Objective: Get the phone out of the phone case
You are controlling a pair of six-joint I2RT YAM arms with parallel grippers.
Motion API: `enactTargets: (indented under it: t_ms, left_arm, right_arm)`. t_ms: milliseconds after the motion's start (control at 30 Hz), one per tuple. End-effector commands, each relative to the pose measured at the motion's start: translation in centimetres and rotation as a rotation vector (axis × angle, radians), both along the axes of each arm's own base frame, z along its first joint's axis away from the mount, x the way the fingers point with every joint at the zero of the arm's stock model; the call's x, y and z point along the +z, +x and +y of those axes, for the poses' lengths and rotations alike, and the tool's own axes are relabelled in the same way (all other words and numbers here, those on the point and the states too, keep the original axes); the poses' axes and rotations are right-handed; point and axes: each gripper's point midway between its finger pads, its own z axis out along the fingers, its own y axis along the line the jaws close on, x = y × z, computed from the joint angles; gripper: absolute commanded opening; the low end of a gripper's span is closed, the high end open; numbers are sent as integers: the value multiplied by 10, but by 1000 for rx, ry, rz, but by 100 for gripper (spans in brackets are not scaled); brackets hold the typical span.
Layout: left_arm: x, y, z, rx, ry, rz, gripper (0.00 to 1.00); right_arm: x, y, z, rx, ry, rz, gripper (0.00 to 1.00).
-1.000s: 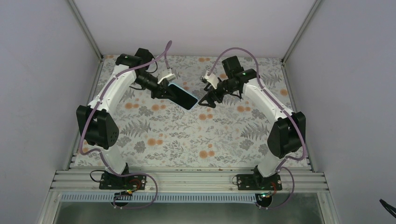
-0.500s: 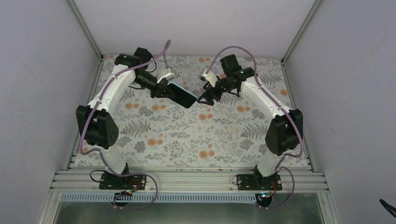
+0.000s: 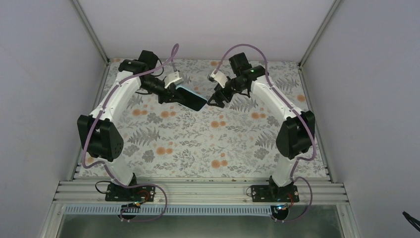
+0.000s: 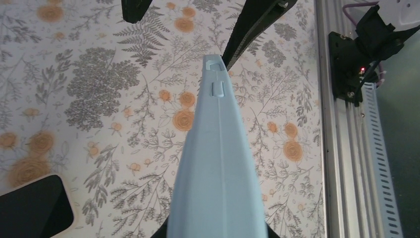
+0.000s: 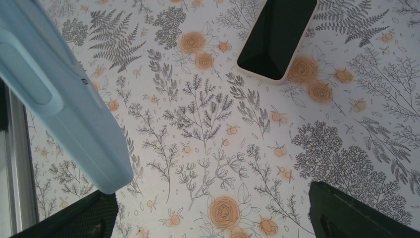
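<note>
My left gripper (image 3: 172, 94) is shut on a light blue phone case (image 3: 192, 99) with the black phone in it, held in the air over the far middle of the table. In the left wrist view the case (image 4: 218, 163) runs edge-on away from the jaws. My right gripper (image 3: 214, 99) is open, level with the case's free end. In the right wrist view the case (image 5: 59, 94) crosses the upper left, its tip just above my left fingertip (image 5: 74, 218); the other fingertip (image 5: 356, 213) is far right. Both of those fingers (image 4: 252, 29) show beyond the case in the left wrist view.
A second black phone-like slab with a pale rim (image 5: 276, 38) lies flat on the floral table cover; it also shows in the left wrist view (image 4: 32, 208). It is hidden in the top view. The table's aluminium front rail (image 3: 198, 191) runs along the near edge.
My right arm has shifted toward the back of the table. The held case stayed almost in place; my right gripper closed in on its free end, still open.
</note>
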Motion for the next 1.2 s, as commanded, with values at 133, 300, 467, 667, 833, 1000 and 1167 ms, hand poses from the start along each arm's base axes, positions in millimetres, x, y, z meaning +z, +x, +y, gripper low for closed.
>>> enactTargets:
  t_ms: [133, 300, 467, 667, 833, 1000, 1167]
  left_arm:
    - [39, -51, -12, -108, -130, 6, 2]
    - [41, -56, -10, -113, -135, -6, 2]
    - [35, -55, -9, -120, -121, -13, 2]
    - [36, -40, -7, -98, -143, -2, 2]
    - [33, -32, -9, -97, -153, 15, 2]
    - [31, -29, -12, -101, -164, 27, 2]
    - [38, -28, -14, -105, -185, 22, 2]
  right_arm:
    - [11, 66, -14, -126, -52, -159, 94]
    - [10, 96, -32, -207, -64, -157, 95]
    - [13, 79, -36, -143, -38, -124, 94]
    - [32, 1, -26, 27, 22, -125, 96]
    - [38, -38, -16, 73, 68, -120, 96]
    - [35, -55, -1, 121, 104, -74, 95]
    - [27, -49, 2, 91, 91, -86, 93]
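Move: The phone case, phone still inside, hangs tilted in the left fingers, its middle about 7 cm to the right of that hand, 1 cm back and 5 cm below. From the open right hand the case's middle is some 10 cm to the left, 2 cm back and about 1 cm higher, its free end close by the rear finger. A second phone lies on the table roughly 20 cm left of the right hand, 5 cm farther out and 20 cm below. The case's free end, against the right hand's rear finger, is left behind as that open hand drives about 9 cm forward, drifting right and turning slightly clockwise, then swings back some 14 cm and up to finish close to the end again. The left hand keeps its pinch, going about 5 cm back and a little up, then easing partly forward. ##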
